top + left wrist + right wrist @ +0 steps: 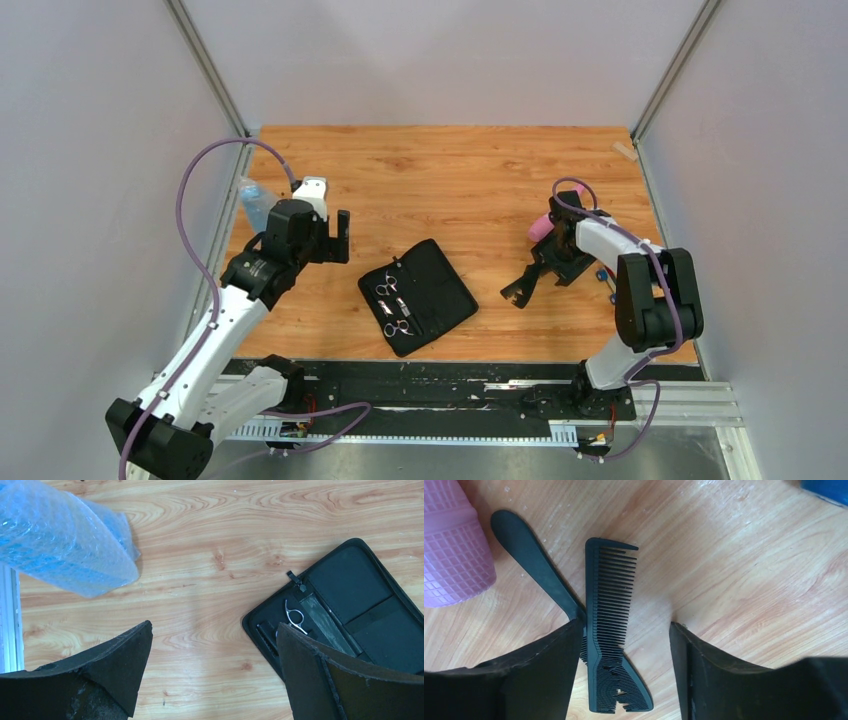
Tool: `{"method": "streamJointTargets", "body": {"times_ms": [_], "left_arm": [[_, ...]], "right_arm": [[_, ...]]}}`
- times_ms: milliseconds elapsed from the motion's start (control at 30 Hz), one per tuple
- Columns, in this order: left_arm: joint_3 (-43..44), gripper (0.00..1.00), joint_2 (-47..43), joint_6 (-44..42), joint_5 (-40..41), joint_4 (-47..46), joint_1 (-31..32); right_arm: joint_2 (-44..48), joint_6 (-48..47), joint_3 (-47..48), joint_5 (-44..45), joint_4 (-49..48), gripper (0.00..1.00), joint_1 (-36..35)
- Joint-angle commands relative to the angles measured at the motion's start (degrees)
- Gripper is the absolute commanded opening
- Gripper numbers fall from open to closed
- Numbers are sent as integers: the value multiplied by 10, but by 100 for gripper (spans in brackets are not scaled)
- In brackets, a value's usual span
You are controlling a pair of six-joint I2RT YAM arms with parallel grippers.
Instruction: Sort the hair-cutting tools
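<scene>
Two black combs lie crossed on the wood. The toothed comb (608,605) rests over the long-handled one (529,555), and together they show as a dark shape (517,289) in the top view. My right gripper (624,645) hangs open over them. Its left finger (539,675) is beside the combs and its right finger (724,680) stands well apart. Two silver scissors (386,288) (398,328) lie in the open black case (440,290). My left gripper (215,645) is open over bare wood left of the case (360,590), with one scissor ring (296,617) in sight.
A pink ribbed tool (451,555) (541,227) lies just beyond the combs. A bundle of translucent blue bubble wrap lies at the table's left edge behind my left gripper. A small blue thing (826,487) sits at the right.
</scene>
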State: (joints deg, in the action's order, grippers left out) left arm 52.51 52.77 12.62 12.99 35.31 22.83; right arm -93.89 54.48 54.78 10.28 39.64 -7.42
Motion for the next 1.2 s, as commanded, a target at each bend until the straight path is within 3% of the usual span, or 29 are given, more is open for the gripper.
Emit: {"method": "streamJointTargets", "body": {"times_ms": [0,367,600,800,1167], "left_arm": [[-2,100,2,-14,5,-21,-2],[-1,100,15,-15,-1,-22,-2],[-1,100,20,-17,-2,-22,-2],[-1,100,22,-16,-2,-22,-2],[1,100,28,-11,-33,-23,-2]], "right_arm": [[-31,5,-10,-32,-41,61,2],[21,-33,-46,-57,-44,25,-2],[46,-104,-37,-77,-41,11,-26],[79,-157,-35,-91,-31,5,-47],[140,-237,-5,-94,-33,4,-119]]}}
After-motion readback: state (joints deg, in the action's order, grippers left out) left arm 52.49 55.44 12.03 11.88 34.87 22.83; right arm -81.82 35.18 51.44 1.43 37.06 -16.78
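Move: The right hand is down at the table around the narrow comb, whose middle is about 1 cm ahead and 1 cm left, 1 cm below. The handled comb lies crossed under it, some 2 cm ahead and 3 cm left of the hand; the pink trimmer is about 13 cm straight ahead. The open case is roughly 30 cm left and 7 cm back. From the left hand the narrow comb is some 43 cm right, 2 cm ahead, 20 cm below. Right fingers close on the narrow comb and carry it left about 6 cm, then also up, turning 30 degrees counter-clockwise. ##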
